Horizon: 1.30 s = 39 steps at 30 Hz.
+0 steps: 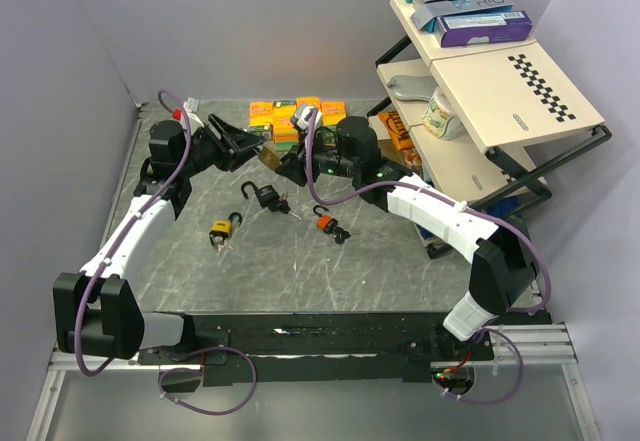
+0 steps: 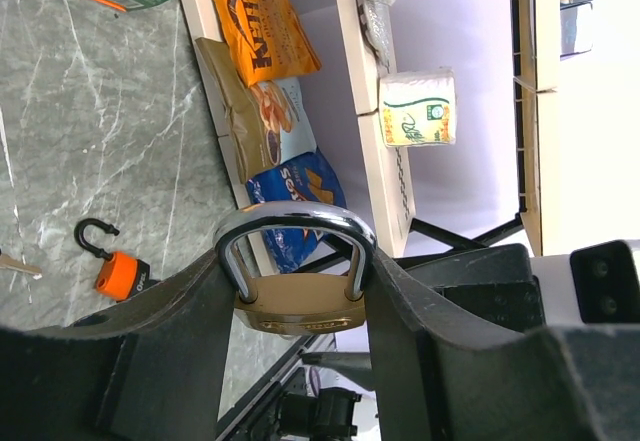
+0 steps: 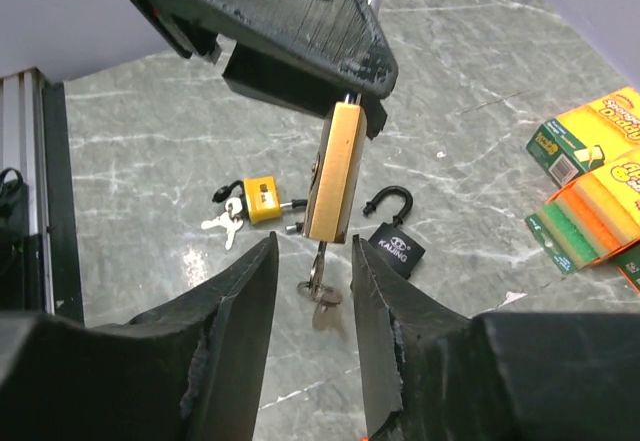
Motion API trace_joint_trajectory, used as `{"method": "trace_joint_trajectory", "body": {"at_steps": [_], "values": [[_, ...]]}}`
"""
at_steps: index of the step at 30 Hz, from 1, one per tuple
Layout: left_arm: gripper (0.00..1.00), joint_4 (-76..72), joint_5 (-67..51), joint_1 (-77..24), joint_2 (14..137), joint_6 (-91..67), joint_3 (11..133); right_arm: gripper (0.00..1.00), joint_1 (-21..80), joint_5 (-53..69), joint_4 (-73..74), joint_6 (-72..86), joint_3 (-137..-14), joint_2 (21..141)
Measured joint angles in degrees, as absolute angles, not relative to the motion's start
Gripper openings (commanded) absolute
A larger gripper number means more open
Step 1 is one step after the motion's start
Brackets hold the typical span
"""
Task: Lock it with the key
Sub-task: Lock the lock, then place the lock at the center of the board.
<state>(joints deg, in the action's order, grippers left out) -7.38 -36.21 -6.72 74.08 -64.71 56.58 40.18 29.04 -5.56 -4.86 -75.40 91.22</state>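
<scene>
My left gripper (image 2: 295, 261) is shut on the steel shackle of a brass padlock (image 2: 300, 306) and holds it above the table; the shackle looks seated in the body. In the right wrist view the padlock (image 3: 335, 171) hangs edge-on with a key (image 3: 320, 266) stuck in its underside and a ring with a spare key dangling. My right gripper (image 3: 313, 246) is open, its fingers on either side of the key and apart from it. In the top view the left gripper (image 1: 250, 146) and right gripper (image 1: 290, 164) meet at the padlock (image 1: 270, 158).
A black padlock (image 1: 264, 195), a yellow padlock with keys (image 1: 222, 231) and an orange padlock (image 1: 325, 223) lie open on the grey table. Sponge boxes (image 1: 290, 116) stand behind. A shelf rack (image 1: 480, 91) with boxes and snack bags (image 2: 260, 31) fills the right.
</scene>
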Motion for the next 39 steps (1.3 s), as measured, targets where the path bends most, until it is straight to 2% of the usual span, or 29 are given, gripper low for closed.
{"method": "trace_joint_trajectory", "body": {"at_steps": [1,2,12,22,30,33,39], "values": [[0.01,-7.40,-36.21,-6.70,74.08,-64.75,56.58,0.40,40.18,29.12,-5.32,-5.02,-75.40,91.22],[0.01,-7.40,-36.21,-6.70,74.08,-64.77,56.58,0.33,40.18,29.23,-5.04,-5.30,-75.40,91.22],[0.01,-7.46,-36.18,-6.66,74.08,-65.21,56.49,0.00,40.18,28.93,-5.08,-5.89,-74.87,91.11],[0.01,-5.61,-35.94,-5.45,74.15,-65.25,57.06,0.00,39.94,28.01,-5.34,-6.02,-74.48,91.09],[0.01,-3.38,-29.45,1.13,78.35,-63.75,63.59,0.00,39.99,28.12,-3.68,-6.22,-69.80,87.79],[0.01,2.44,-27.57,2.68,81.17,-56.31,69.19,0.00,39.97,28.12,-3.07,-5.96,-69.63,87.11],[0.01,21.91,-22.24,2.26,91.90,-29.28,86.41,0.00,38.94,28.16,-2.39,-4.97,-68.77,86.11]]}}
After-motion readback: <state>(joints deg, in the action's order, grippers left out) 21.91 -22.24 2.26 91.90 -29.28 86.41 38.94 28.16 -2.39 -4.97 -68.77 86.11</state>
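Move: The right hand's open fingers stand around the key, its middle about 1 cm to the left of the hand point at the same height. The padlock that takes the key is some 4 cm left and 2 cm farther out, level with the hand. The open black padlock lies on the table about 6 cm left, 5 cm ahead and 20 cm below. From the left hand, which already grips the shackle, the key is roughly 6 cm right and 3 cm back, 1 cm lower. Right fingers pinch the key and back off about 4 cm; left hand pulls the padlock 15 cm left and forward. ##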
